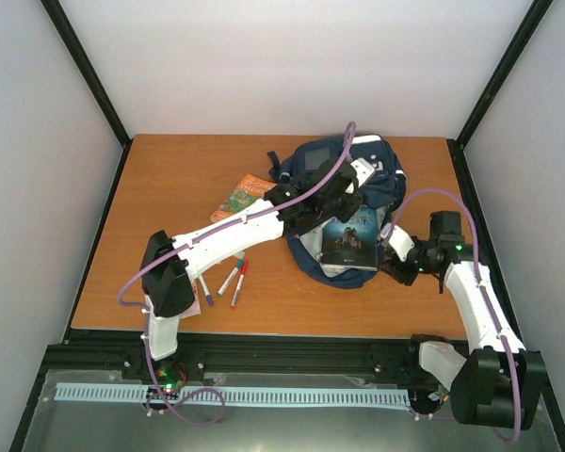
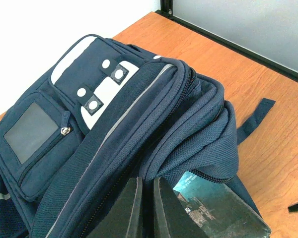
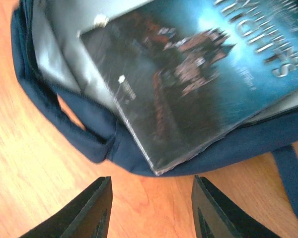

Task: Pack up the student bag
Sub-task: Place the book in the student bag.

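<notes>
The student bag (image 1: 306,162) lies at the table's back centre, navy with a pale patch and a zip pocket (image 2: 39,134). A dark blue book (image 1: 350,243) sticks half out of its mouth towards the near side. My left gripper (image 1: 344,205) is over the bag, its fingers (image 2: 129,208) shut on the fabric edge of the opening and holding it up over the book (image 2: 213,208). My right gripper (image 1: 395,268) hangs open just off the book's near corner (image 3: 161,168), with the bag's navy edge just beyond its fingertips (image 3: 97,208).
An orange and green book (image 1: 242,196) lies left of the bag under the left arm. Three markers (image 1: 228,281) lie near the left arm's base. A loose bag strap (image 3: 293,173) trails on the wood at the right. Enclosure walls close the back and sides.
</notes>
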`<action>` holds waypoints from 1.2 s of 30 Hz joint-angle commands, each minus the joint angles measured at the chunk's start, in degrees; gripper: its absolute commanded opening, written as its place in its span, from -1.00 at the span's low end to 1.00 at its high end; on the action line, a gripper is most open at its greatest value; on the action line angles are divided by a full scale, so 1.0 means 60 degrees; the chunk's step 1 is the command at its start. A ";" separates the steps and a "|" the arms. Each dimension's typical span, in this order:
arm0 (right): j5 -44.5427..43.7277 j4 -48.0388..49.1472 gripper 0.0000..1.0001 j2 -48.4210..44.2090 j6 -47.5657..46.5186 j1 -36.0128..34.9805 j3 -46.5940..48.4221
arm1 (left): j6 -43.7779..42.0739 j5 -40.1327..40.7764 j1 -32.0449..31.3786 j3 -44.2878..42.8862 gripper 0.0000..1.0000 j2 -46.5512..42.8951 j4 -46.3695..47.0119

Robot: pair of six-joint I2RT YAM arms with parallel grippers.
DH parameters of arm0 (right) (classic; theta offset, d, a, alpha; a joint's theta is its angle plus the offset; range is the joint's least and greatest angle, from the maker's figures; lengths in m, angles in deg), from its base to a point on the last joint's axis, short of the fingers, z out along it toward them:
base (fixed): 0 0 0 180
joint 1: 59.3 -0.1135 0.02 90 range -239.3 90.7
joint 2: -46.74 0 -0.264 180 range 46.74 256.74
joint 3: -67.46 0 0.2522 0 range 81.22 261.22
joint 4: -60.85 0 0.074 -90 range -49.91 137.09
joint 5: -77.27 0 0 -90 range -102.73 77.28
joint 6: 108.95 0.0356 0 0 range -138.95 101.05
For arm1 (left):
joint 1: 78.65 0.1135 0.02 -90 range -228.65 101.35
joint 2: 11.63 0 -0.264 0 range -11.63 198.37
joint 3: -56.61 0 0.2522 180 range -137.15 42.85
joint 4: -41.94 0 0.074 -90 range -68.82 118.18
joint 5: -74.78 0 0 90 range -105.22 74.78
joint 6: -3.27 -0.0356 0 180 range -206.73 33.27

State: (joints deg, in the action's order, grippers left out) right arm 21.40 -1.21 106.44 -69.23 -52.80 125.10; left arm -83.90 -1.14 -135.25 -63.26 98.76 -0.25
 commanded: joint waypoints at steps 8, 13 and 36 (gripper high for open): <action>-0.3433 0.2174 0.04 -0.0256 -0.1814 -0.2602 -0.1393 | 0.0389 0.0132 -0.0030 -0.0549 -0.99 -0.0699 0.0457; -0.4559 0.3345 0.04 -0.0104 -0.1908 -0.3312 -0.1846 | 0.0476 0.0036 -0.0030 -0.0671 -0.99 -0.0567 0.0397; -0.5898 0.6015 -0.05 0.2529 -0.1106 -0.4365 -0.1158 | 0.0555 -0.0476 -0.0030 -0.1679 -0.98 0.0120 -0.0347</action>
State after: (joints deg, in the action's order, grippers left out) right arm -9.68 27.12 118.83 -79.46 -78.46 115.35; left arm -82.13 -3.15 -135.23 -67.61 100.42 -6.28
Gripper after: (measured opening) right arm 0.495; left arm 0.048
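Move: The book, half in the bag, has its middle about 11 cm ahead of the open right hand, 9 cm to its left and 9 cm below; its near right corner is the closest part. The bag's middle lies some 14 cm ahead and 11 cm left, 8 cm lower, and its lifted rim, in the left fingers, about 14 cm ahead, 8 cm left and 12 cm higher. From the left hand the book is roughly 20 cm below and 3 cm back, about 1 cm left. The right fingertips come down onto the book's near right corner, half open all the way. The hand sinks about 8 cm, draws back slightly at first, then reaches forward and left along the book towards the bag, while the wrist turns some 35 degrees so the fingers point more steeply down. The left hand stays put, still pinching the rim up. ##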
